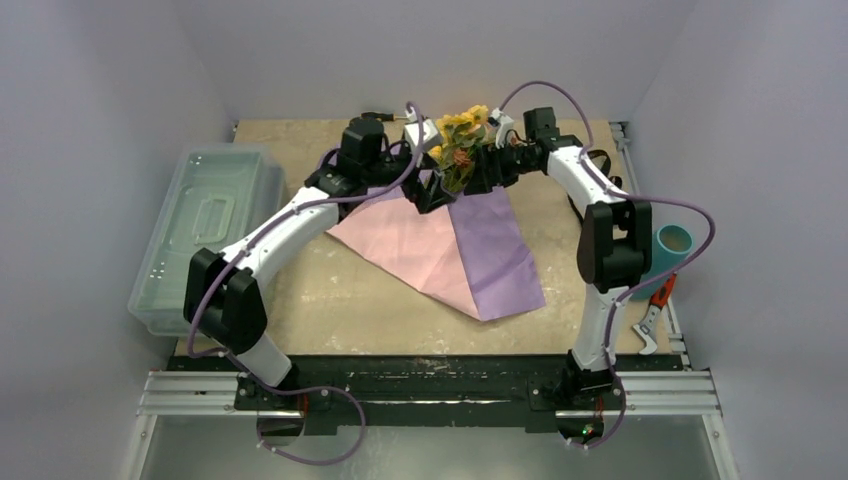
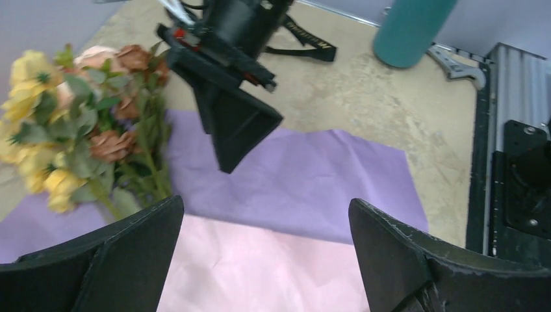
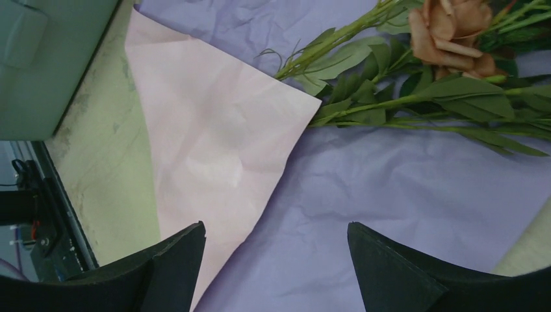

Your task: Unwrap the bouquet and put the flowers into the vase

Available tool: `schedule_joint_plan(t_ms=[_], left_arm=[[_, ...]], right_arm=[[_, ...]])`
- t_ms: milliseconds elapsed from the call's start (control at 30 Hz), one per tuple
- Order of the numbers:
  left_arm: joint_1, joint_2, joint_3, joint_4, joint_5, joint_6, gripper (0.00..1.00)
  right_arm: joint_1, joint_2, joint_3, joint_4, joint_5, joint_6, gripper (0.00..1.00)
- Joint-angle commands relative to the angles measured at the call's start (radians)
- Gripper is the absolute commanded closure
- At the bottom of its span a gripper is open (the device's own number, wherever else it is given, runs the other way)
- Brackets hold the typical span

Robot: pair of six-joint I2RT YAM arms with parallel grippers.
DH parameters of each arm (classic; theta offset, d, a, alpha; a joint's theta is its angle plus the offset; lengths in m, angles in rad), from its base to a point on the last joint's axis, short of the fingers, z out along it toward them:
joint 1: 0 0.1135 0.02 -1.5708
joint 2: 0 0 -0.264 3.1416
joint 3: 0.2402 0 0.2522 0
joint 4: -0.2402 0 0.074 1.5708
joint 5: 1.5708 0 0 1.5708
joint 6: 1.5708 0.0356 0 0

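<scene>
The bouquet is unwrapped. Its pink and lilac paper [image 1: 450, 250] lies spread flat on the table. The flowers [image 1: 461, 140] lie on the paper's far end, yellow and peach blooms [image 2: 71, 123] with green stems and leaves [image 3: 403, 91]. My left gripper [image 1: 430, 192] hovers just left of the stems, open [image 2: 266, 211], holding nothing, over the pink and lilac sheet [image 2: 292, 175]. My right gripper [image 1: 484, 176] is just right of the stems, also open [image 3: 276, 227] and empty above the paper [image 3: 390, 195]. The teal vase [image 1: 676, 245] stands at the table's right edge, behind the right arm.
A translucent lidded plastic box [image 1: 205, 235] takes up the left side of the table. A red-handled wrench lies at the right front rail, near the vase [image 2: 412, 29]. A black ribbon [image 2: 305, 42] lies on the tabletop beyond the right gripper.
</scene>
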Motion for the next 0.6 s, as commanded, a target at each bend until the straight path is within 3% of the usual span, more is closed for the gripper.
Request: schedule_joint_plan(t_ms=[0,333,567], left_arm=[[0.101,-0.053,-0.008,-0.073,-0.028,0.017,0.01],[0.310,-0.068,0.075,-0.126,-0.077,0.006,0.00],[0.323,-0.091,0.061,-0.132,-0.095,-0.005,0.01]], right_arm=[[0.036,0.033,-0.032,0.130,-0.051,0.097,0.16],[0.116,0.139,-0.066,0.243,-0.063,0.194,0.16],[0.148,0.183,-0.058,0.266,-0.100,0.215,0.18]])
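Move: The corner of the pink flap, which seems to be what the right hand is going for, lies about 6 cm to that hand's left, 4 cm ahead and some 12 cm below. The bouquet's stem ends are just beyond it, about 8 cm ahead and 7 cm left of the hand; the flower heads are some 20 cm straight ahead. From the left hand the flap corner is about 14 cm ahead, 3 cm right and 24 cm below. Down and to the left, the open right hand sinks about 9 cm while sliding some 7 cm across towards the pink flap beside the stem ends, its fingers tipping further down. The left hand clears off left and forward, roughly 17 cm at near-constant height over the spread paper, turning about 20 degrees counter-clockwise, fingers wide open. ##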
